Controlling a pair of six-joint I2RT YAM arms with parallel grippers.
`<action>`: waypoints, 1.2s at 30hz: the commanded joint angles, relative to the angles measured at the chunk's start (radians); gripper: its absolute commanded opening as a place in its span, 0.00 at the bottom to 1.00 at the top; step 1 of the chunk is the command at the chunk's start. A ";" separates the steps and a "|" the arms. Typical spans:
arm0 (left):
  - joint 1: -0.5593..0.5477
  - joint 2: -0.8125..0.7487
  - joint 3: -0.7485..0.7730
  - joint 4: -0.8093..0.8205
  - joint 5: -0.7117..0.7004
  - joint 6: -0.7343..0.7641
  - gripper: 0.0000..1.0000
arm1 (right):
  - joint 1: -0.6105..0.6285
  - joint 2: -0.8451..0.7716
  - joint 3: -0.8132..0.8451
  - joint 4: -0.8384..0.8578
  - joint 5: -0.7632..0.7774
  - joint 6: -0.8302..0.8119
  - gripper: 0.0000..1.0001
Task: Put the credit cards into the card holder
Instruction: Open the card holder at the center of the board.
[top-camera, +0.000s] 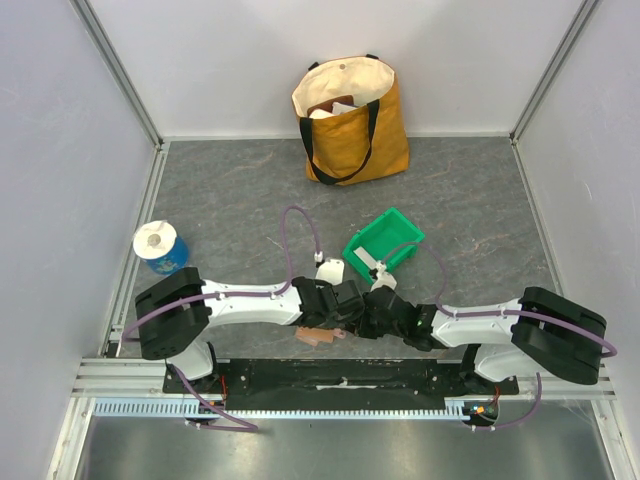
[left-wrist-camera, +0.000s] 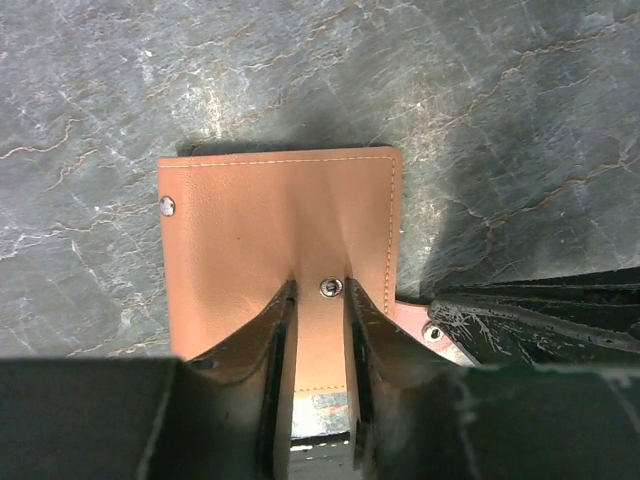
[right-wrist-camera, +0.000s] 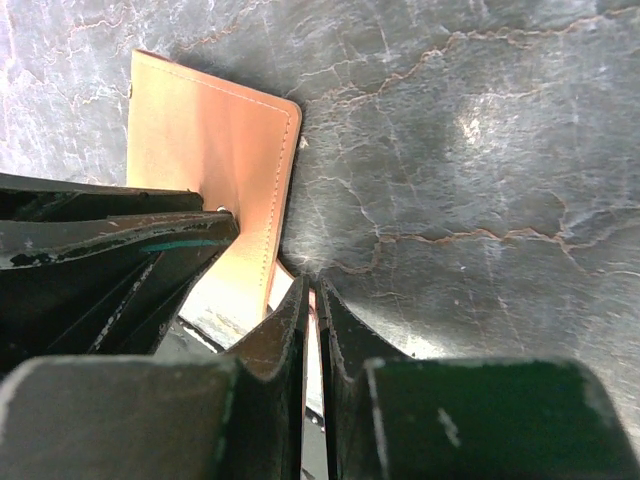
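Note:
The card holder, a flat terracotta-brown wallet, lies on the grey table, and its edge shows below the meeting wrists in the top view. My left gripper stands over its near edge, jaws a little apart, with a snap stud between the tips and nothing clamped. My right gripper is shut on the wallet's thin pinkish snap tab at the wallet's right side. A white flat piece that looks like one of the credit cards lies in the green bin. No other card shows clearly.
A green plastic bin stands just beyond the grippers with a pale flat piece in it. A yellow tote bag leans against the back wall. A blue-wrapped paper roll stands at the left. Both wrists crowd together near the front edge.

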 joint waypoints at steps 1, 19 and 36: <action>-0.074 0.110 -0.037 -0.051 0.022 -0.051 0.21 | -0.009 0.043 -0.028 -0.101 0.003 -0.036 0.14; 0.004 -0.175 -0.100 -0.025 0.016 -0.029 0.02 | -0.047 -0.158 -0.042 -0.089 -0.012 -0.051 0.33; 0.043 -0.260 -0.134 -0.016 0.028 -0.017 0.02 | -0.029 -0.062 0.004 0.081 -0.201 -0.004 0.51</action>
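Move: The card holder lies flat right under the left fingers, which straddle its snap stud; its middle is about 2 cm to the left of that hand, level with it fore and aft and some 1 cm down. The strap end is about 3 cm right and 1 cm back, still between the right fingertips. For the right hand the holder's middle is roughly 5 cm left and 1 cm ahead. The green tray sits some 13 cm right and 18 cm ahead of the left hand. The left fingers close fully on the cover at the snap stud, then the hand lifts a good 2 cm and pulls about 3 cm to its left, drawing the cover up and away from the right hand. The right hand first eases about 1.5 cm to the right with the strap end, then opens its fingers to about half to let the strap go while rising nearly 3 cm, and finally drifts back left and towards its base. ##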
